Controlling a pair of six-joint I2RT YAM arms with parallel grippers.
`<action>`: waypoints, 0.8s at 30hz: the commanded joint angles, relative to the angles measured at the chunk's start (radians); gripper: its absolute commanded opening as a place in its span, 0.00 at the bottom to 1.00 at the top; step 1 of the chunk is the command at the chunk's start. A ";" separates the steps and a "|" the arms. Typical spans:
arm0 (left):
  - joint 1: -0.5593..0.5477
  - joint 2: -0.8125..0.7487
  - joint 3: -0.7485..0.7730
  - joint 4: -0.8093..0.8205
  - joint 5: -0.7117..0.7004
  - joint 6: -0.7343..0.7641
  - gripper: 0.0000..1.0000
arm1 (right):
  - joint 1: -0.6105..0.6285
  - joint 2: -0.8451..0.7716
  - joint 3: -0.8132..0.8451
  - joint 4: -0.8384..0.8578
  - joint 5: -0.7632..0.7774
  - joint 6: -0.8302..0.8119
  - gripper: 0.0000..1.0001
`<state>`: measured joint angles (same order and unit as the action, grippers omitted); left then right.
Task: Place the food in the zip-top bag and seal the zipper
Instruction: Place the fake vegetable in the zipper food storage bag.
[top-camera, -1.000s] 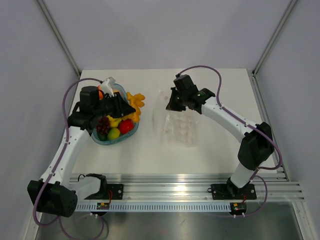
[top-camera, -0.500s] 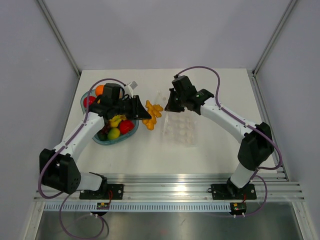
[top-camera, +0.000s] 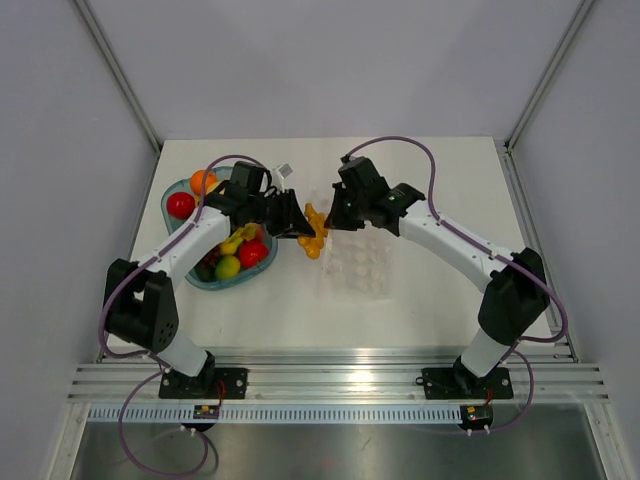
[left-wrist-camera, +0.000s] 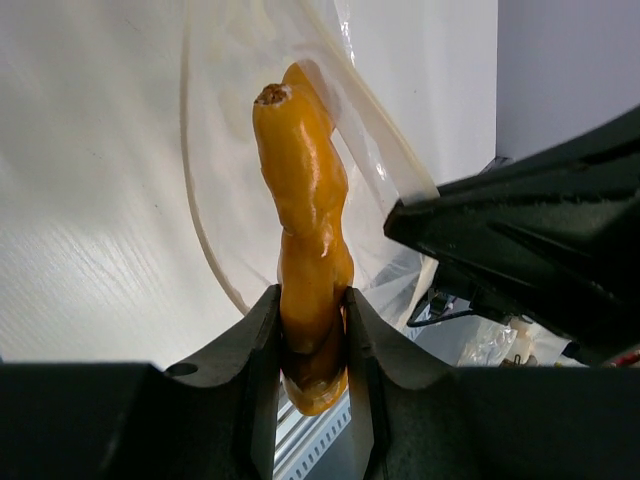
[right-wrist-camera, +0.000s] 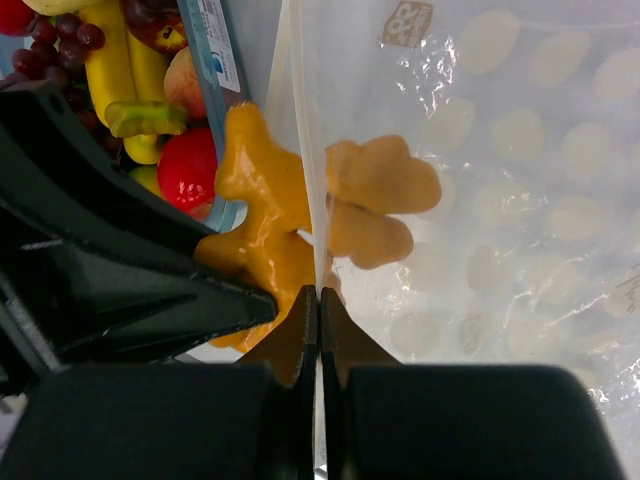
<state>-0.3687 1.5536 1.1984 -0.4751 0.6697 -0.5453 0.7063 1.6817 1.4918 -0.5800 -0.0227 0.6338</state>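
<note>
My left gripper (top-camera: 298, 222) is shut on a knobbly orange-yellow piece of food (top-camera: 314, 232), held at the mouth of the clear zip-top bag (top-camera: 358, 262). In the left wrist view the food (left-wrist-camera: 305, 200) sticks out from between my gripper's (left-wrist-camera: 312, 330) fingers towards the lifted mouth edge with the zipper strip (left-wrist-camera: 385, 140). My right gripper (right-wrist-camera: 317, 300) is shut on that mouth edge. The front lobes of the food (right-wrist-camera: 380, 180) show through the bag (right-wrist-camera: 500, 200); the rest (right-wrist-camera: 255, 210) is outside.
A translucent blue-green bowl (top-camera: 215, 285) stands left of the bag with more food: a red fruit (top-camera: 180, 204), an orange (top-camera: 203, 180), bananas (right-wrist-camera: 120, 70) and grapes. The two grippers are very close together at the bag mouth.
My left arm has carried the orange-yellow piece rightwards from beside the bowl to the bag's mouth. The right gripper has kept its hold on the bag's edge and shifted slightly left.
</note>
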 joint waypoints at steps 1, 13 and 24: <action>-0.007 0.026 0.058 0.042 -0.016 -0.030 0.00 | 0.016 -0.063 0.001 0.017 -0.028 0.001 0.00; -0.053 0.080 0.118 -0.020 -0.050 -0.027 0.66 | 0.018 -0.074 0.013 0.003 0.013 0.007 0.00; -0.050 -0.108 0.185 -0.336 -0.174 0.194 0.75 | 0.018 -0.076 -0.016 0.017 0.067 0.030 0.00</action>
<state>-0.4183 1.5246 1.3315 -0.6975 0.5484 -0.4404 0.7143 1.6318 1.4780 -0.5880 0.0151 0.6521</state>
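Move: Just short of the left hand, which already holds the fake vegetable with its front half inside the storage bag, the bag's open mouth is about 5 cm to the right, 2 cm ahead and 4 cm below. The bag's body lies some 15 cm right, 7 cm ahead and 15 cm down; the red tomato in the basket is roughly 15 cm left, 7 cm ahead, 12 cm down. From the right hand, the mouth is about 5 cm below, 1 cm left and 1 cm back. Easing the fake vegetable about 2 cm right and 2 cm down, farther into the bag's mouth, the left hand spreads its fingers wide and lets go, then draws up some 4 cm, slightly back and left, away from the mouth. The right hand keeps its shut pinch on the mouth's edge, lifting it about 1.5 cm. ##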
